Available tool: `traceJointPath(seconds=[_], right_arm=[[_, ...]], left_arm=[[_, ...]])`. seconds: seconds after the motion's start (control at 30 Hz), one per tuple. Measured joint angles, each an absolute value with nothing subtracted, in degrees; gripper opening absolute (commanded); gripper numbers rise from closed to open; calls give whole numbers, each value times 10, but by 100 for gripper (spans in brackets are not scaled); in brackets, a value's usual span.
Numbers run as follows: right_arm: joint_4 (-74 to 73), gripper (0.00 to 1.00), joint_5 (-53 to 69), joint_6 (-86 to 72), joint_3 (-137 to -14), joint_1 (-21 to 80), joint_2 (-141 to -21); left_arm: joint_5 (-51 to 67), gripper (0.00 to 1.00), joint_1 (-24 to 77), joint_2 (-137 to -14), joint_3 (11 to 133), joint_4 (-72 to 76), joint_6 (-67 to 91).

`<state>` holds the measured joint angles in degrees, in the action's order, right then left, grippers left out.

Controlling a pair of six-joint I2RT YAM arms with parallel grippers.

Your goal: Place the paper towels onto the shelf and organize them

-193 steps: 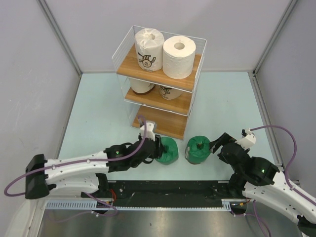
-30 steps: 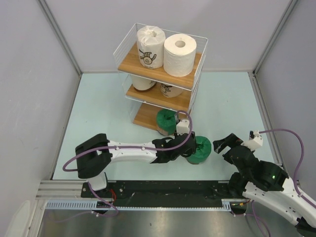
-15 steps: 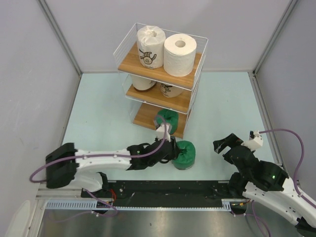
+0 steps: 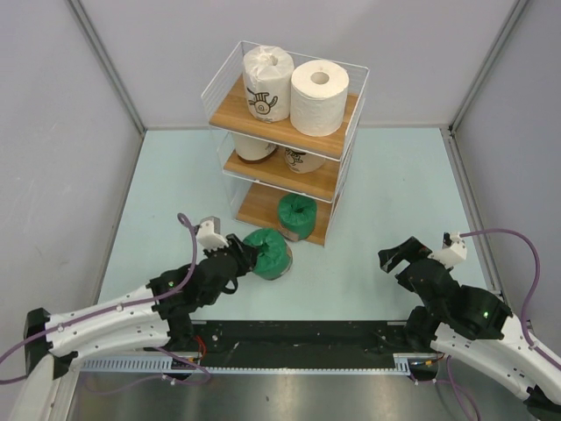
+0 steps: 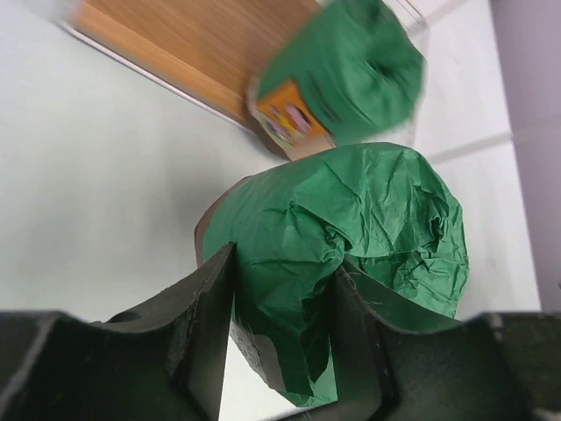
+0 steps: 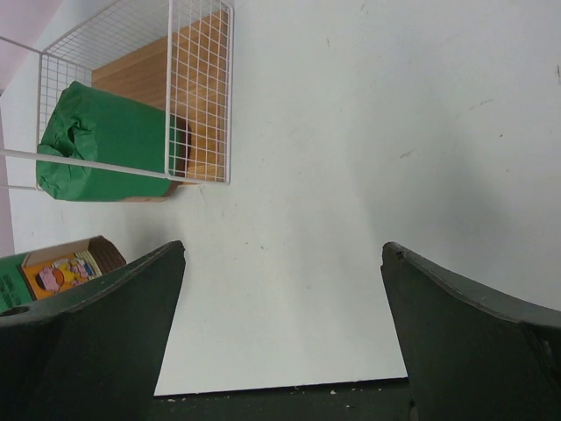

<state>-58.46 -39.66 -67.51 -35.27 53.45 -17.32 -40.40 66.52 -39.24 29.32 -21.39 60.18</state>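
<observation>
The shelf [image 4: 230,112] stands at the back middle. A white logo-printed roll [image 4: 266,83] and a plain white roll [image 4: 319,96] share its top board. Two beige rolls [image 4: 254,149] [image 4: 302,160] stand on the middle board. One dark green roll [image 4: 298,215] [image 5: 351,66] [image 6: 105,145] is on the bottom board [image 5: 175,44]. My left gripper [image 4: 246,257] [image 5: 280,324] is shut on the crumpled wrapper of a second green roll [image 4: 268,253] [image 5: 351,228], low in front of the shelf's left half. My right gripper [image 4: 399,254] [image 6: 280,298] stands open and empty at the right.
Grey walls close in the pale table [image 4: 175,202] on three sides. The shelf's wire side [image 6: 197,96] is left of the right gripper. A black rail [image 4: 298,333] runs along the near edge between the arm bases.
My left arm has swung left, carrying the green roll from the shelf's front right to its front left. The right arm has stayed still and open.
</observation>
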Motion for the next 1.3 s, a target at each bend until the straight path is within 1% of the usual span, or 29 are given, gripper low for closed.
traceJointPath(seconds=[0.2, 0.47, 0.73, 1.3], right_arm=[[-585, 99, -397, -675, -353, 535, -173], [-585, 99, -397, -675, -353, 535, -173], [-585, 99, -397, -675, -353, 535, -173], [-585, 99, -397, -675, -353, 535, -174]], left_arm=[[-418, 48, 586, -415, 289, -210, 583], [-382, 48, 509, -485, 289, -132, 532], [-338, 48, 491, -536, 294, -69, 509], [-302, 47, 457, -604, 336, 8, 485]])
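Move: Still pinched by its wrapper top in the left hand, a green paper towel is bound for the free left part of the bottom shelf, about 19 cm ahead, 2 cm to the right and 14 cm below. The other green paper towel already stands on that shelf roughly 15 cm ahead, 11 cm right and 7 cm lower; the shelf's front left corner is some 17 cm ahead, 5 cm left, 15 cm down. From the right hand the free part lies about 18 cm ahead, 33 cm left and 14 cm below. Carrying the paper towel forward some 10 cm to the bottom shelf, the left hand first bows out nearly 4 cm to its left and sinks about 2.5 cm, then drifts back right and rises again by 2 cm. It turns around 10 degrees counter-clockwise early on and keeps its pinch, bringing the held roll's side up against the green roll already shelved. ##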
